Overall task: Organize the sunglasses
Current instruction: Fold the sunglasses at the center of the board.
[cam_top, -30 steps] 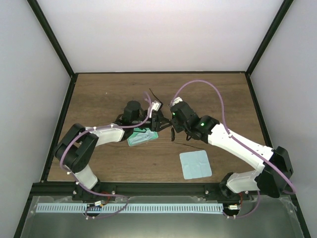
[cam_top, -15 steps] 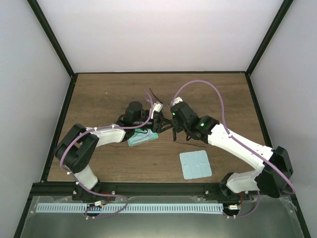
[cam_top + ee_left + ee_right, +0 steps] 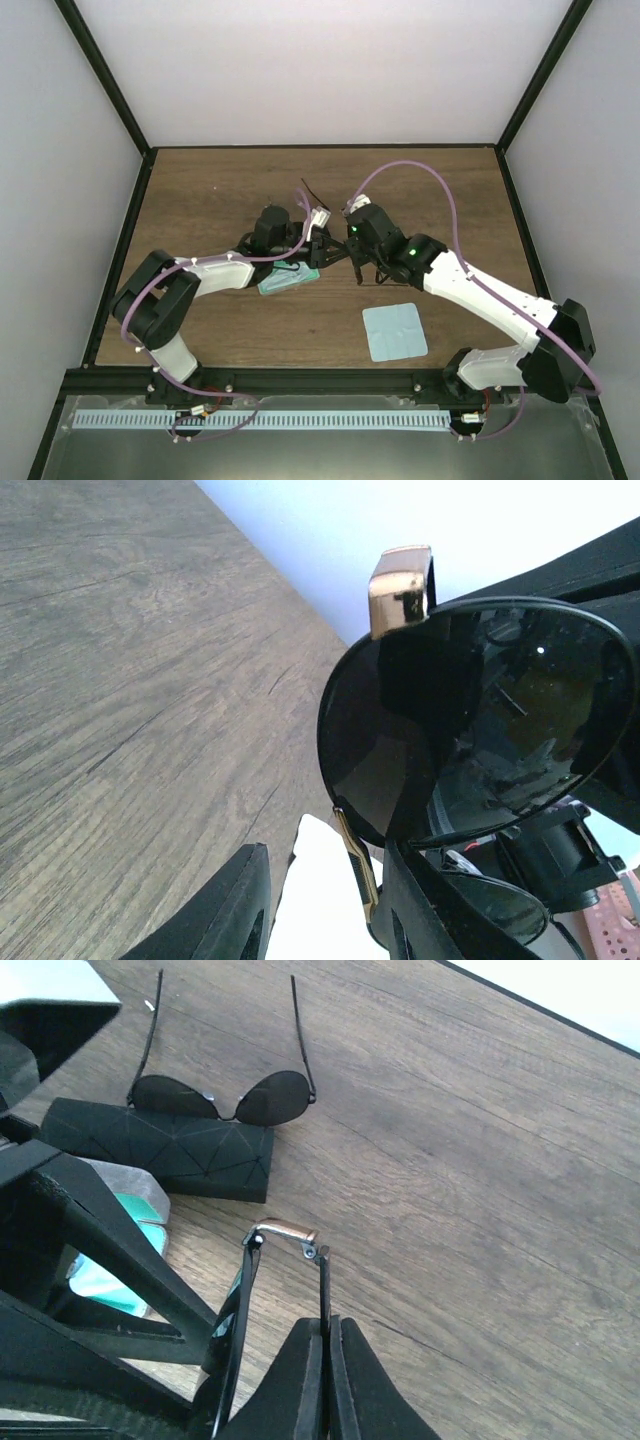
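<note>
One pair of sunglasses (image 3: pixel 240 1300) hangs above the table between both arms. My right gripper (image 3: pixel 327 1328) is shut on its thin arm, just below the copper hinge (image 3: pixel 285 1230). In the left wrist view its round dark lens (image 3: pixel 480 720) fills the right side. The rim and a gold nose piece (image 3: pixel 355 860) lie against the right finger (image 3: pixel 420 910) of my left gripper (image 3: pixel 325 880). The left gripper's jaws stand apart, and the other finger (image 3: pixel 225 910) is clear of the frame. A second pair of sunglasses (image 3: pixel 225 1095) lies unfolded on the table, touching the far side of a black case (image 3: pixel 160 1150).
A clear case with a teal cloth (image 3: pixel 287 278) sits under the left gripper. A light blue cloth (image 3: pixel 393 332) lies flat near the front right. The second pair's arms (image 3: pixel 305 190) point toward the back wall.
The left jaws still stand apart at the held pair's frame. The right gripper shifted slightly right, and the thin arm that trailed over the table beside it no longer shows there.
</note>
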`<state>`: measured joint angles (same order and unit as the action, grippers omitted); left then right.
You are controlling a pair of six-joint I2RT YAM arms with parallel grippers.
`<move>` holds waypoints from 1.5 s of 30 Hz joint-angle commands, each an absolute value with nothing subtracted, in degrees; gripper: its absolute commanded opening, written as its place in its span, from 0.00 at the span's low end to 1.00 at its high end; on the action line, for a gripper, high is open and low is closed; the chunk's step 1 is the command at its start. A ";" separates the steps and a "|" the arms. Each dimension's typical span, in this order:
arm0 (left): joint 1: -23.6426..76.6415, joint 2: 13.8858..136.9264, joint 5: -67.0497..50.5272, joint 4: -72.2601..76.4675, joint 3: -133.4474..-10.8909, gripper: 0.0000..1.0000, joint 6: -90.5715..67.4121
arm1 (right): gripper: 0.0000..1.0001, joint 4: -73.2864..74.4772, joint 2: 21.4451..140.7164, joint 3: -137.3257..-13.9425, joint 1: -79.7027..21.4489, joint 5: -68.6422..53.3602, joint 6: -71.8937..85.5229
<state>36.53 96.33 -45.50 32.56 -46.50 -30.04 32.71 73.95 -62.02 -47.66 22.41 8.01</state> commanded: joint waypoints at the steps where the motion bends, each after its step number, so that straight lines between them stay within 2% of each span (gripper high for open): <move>1: 37.36 97.27 -44.47 35.25 -46.51 0.33 -30.06 | 0.01 28.93 73.67 -63.77 -48.21 16.31 11.65; 4: 37.35 97.76 -44.55 36.31 -46.43 0.35 -31.16 | 0.01 28.74 74.95 -63.34 -48.25 15.40 12.84; 10: 37.40 98.14 -44.28 38.47 -45.91 0.53 -34.47 | 0.01 27.02 75.26 -62.62 -48.25 17.39 15.47; 26: 38.49 96.21 -39.44 46.21 -42.71 0.54 -37.77 | 0.01 20.43 72.27 -58.15 -48.25 14.25 27.75; 31: 38.76 97.04 -37.92 44.70 -43.44 0.54 -36.75 | 0.01 21.10 74.50 -58.26 -48.25 15.27 23.41; 34: 38.76 98.97 -37.90 45.78 -43.90 0.66 -36.64 | 0.01 21.69 75.04 -58.27 -48.26 17.40 23.81; 35: 38.83 99.99 -38.00 46.71 -44.15 0.67 -37.09 | 0.01 21.10 74.89 -57.89 -48.24 16.70 24.33; 41: 39.19 105.61 -39.50 50.50 -46.57 0.67 -39.73 | 0.01 20.68 77.46 -57.79 -48.25 13.99 26.95; 45: 39.30 105.25 -37.52 46.93 -46.95 0.66 -38.11 | 0.02 24.98 80.16 -59.83 -48.25 18.00 27.99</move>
<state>37.69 105.51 -39.31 45.10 -43.99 -39.03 25.67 77.73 -57.04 -46.48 21.54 24.23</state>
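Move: The right hand already pinches one temple of the held sunglasses beside its hinge; the middle of their frame hangs about 3 cm back and 2 cm below that hand, and some 2 cm to the right and 1 cm back of the left hand. From the left hand, the black case lies about 11 cm ahead and 11 cm left, the open teal case level and 12 cm left, the other sunglasses 17 cm ahead and 10 cm left, all roughly 16 cm lower. The left fingers, beside the bridge, spread from about a third to two-thirds open while that hand nearly hovers, then it sinks about 5 cm towards the board, easing 1 to 2 cm forward and turning slightly counter-clockwise. The right hand keeps its shut grip on the temple, first rolls its left side up some 15 degrees while turning clockwise about 10, then also lowers, about 4 cm, mostly at the end, so the held frame goes down together with the left fingertips, which stay close against the lens. ##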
